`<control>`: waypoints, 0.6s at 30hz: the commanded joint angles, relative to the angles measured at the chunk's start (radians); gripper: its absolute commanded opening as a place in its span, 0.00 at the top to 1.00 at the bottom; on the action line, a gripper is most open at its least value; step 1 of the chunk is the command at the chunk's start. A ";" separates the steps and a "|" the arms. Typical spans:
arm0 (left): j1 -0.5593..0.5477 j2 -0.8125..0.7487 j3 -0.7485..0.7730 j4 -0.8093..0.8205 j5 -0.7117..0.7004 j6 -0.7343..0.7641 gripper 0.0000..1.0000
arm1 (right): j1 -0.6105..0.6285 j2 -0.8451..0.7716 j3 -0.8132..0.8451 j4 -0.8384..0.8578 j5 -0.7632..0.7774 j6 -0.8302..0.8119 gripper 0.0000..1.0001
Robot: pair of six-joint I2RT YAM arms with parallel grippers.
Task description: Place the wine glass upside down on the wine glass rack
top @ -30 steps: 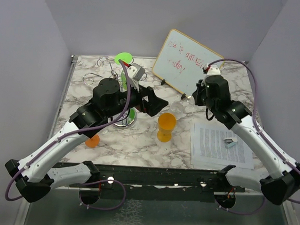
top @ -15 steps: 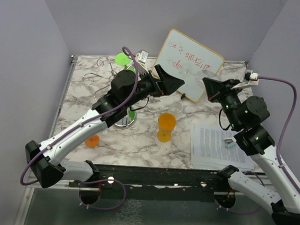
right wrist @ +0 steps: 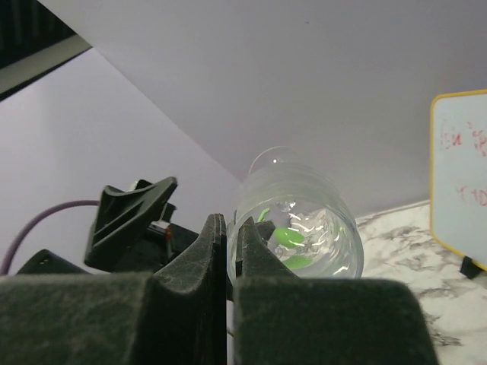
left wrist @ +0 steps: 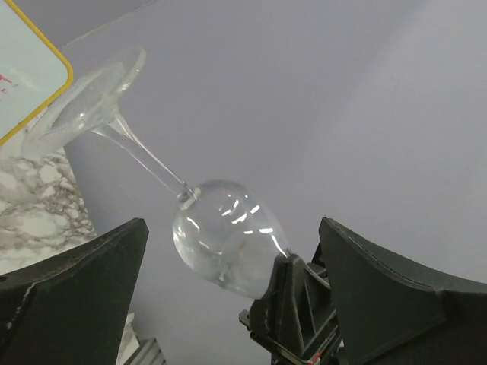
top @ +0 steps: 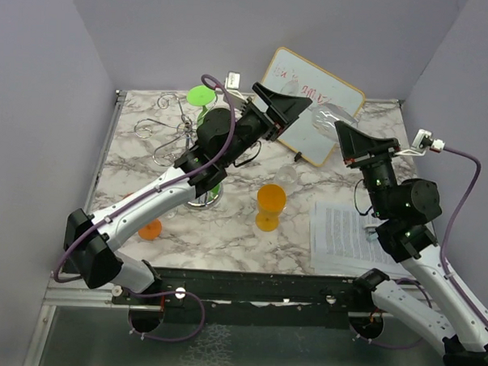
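Note:
My right gripper (top: 342, 129) is shut on the rim of the clear wine glass (top: 325, 117) and holds it in the air in front of the whiteboard. The glass (left wrist: 224, 243) is tilted, its foot up to the left and its bowl low by the right fingers (left wrist: 293, 300). One jaw sits inside the bowl (right wrist: 304, 228) and one outside at my right gripper (right wrist: 230, 228). My left gripper (top: 291, 114) is open and faces the glass, close to its foot end; my left gripper (left wrist: 232, 228) frames the bowl without touching it. The wine glass rack (top: 167, 124) stands back left.
A green glass (top: 202, 94) hangs upside down on the rack, above its chrome base (top: 203, 199). An orange glass (top: 270, 204) and a clear glass (top: 289, 175) stand mid-table. A whiteboard (top: 301, 88) leans at the back. A printed sheet (top: 347, 236) lies right; an orange piece (top: 150, 228) lies left.
The right arm has lifted the wine glass higher up in the air. The left arm has swung up and to the right until its open jaws face the glass.

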 commanded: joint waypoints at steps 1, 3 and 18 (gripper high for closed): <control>-0.010 0.043 0.061 0.094 -0.067 -0.074 0.07 | -0.001 0.003 -0.013 0.157 -0.061 0.107 0.99; -0.011 0.052 0.074 0.098 -0.077 -0.068 0.11 | -0.001 0.010 -0.022 0.172 -0.072 0.126 0.99; -0.022 0.119 0.120 0.111 -0.081 -0.157 0.59 | -0.001 0.029 -0.074 0.275 -0.116 0.179 0.99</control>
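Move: The stem of the clear wine glass is about 5 cm ahead of the open left hand and 4 cm to its right, roughly level with it. The foot lies some 8 cm ahead and 1 cm right. The bowl is about 1 cm ahead and 10 cm right, and the right gripper pinching its rim is 3 cm back and 13 cm right. From the right hand the stem is around 8 cm ahead, 9 cm left and slightly above. The clear glass's stem is met from both sides. The left hand pushes about 3 cm forward and right towards the stem, rising a little, its fingers closing from wide open to about half around it. The right hand, still pinching the bowl's rim, eases about 2.5 cm up, left and slightly back, turning some 10 degrees and bringing the stem closer to the left fingers. ##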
